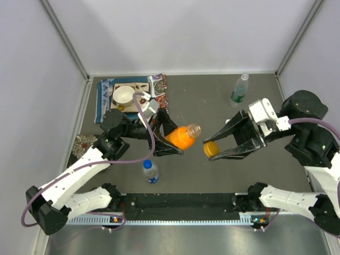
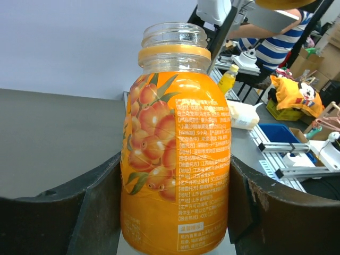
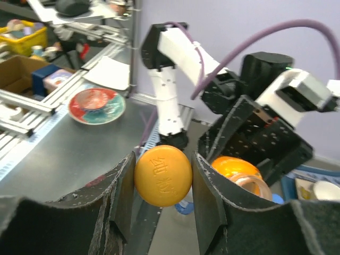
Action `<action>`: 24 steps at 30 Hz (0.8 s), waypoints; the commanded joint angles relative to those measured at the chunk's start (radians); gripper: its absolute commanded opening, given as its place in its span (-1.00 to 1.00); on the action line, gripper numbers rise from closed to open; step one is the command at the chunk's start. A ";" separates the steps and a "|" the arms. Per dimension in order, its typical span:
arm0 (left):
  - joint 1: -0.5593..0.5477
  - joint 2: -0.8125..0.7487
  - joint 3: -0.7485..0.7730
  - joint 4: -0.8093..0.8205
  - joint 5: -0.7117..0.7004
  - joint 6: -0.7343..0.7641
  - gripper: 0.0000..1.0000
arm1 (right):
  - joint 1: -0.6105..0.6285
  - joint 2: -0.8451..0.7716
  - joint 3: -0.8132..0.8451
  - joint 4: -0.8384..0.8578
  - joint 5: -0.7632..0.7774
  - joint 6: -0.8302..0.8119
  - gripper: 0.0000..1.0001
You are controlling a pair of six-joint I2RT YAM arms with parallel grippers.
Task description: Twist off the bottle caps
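The short orange bottle (image 1: 182, 137) is lifted off the table and tilted, and my left gripper (image 1: 169, 137) is shut on its body. In the left wrist view the bottle (image 2: 175, 159) fills the space between the fingers of the left gripper (image 2: 175, 212), and its neck (image 2: 174, 34) is open with no cap. Just to its right, my right gripper (image 1: 210, 149) is shut on the orange cap (image 1: 211, 149), apart from the neck. The right wrist view shows the cap (image 3: 162, 175) pinched by its rim in the right gripper (image 3: 162, 180), with the bottle (image 3: 236, 169) behind.
A clear bottle with a blue label and blue cap (image 1: 151, 171) stands near the front. A greenish clear bottle (image 1: 239, 90) stands at the back right. A white bowl (image 1: 123, 95) sits on a patterned cloth (image 1: 105, 98), and a patterned plate (image 1: 85, 143) lies at the left.
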 commanded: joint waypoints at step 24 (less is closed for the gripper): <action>0.003 -0.268 -0.046 -0.247 -0.533 0.310 -0.31 | -0.281 0.401 -0.559 0.215 1.422 0.612 -1.00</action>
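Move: The right hand, already pinching the orange cap, is bound for bare table beside the loose white cap, which lies about 38 cm ahead, 18 cm right and 44 cm below. The green-label bottle stands some 13 cm farther out and 6 cm right of that cap; the opened orange bottle is 7 cm ahead, 7 cm left and 10 cm below the right hand. From the left hand, the white cap lies about 31 cm ahead, 26 cm right and 34 cm below. Still pinching the orange cap, the right hand carries it away from the bottle mouth, sweeping forward, then plunging some 35 cm down and rightward towards the white cap, turning roughly 100 degrees clockwise as the fingers tip down. The left hand keeps its grip on the orange bottle, easing forward about 5 cm, then left and up, turning counter-clockwise. ##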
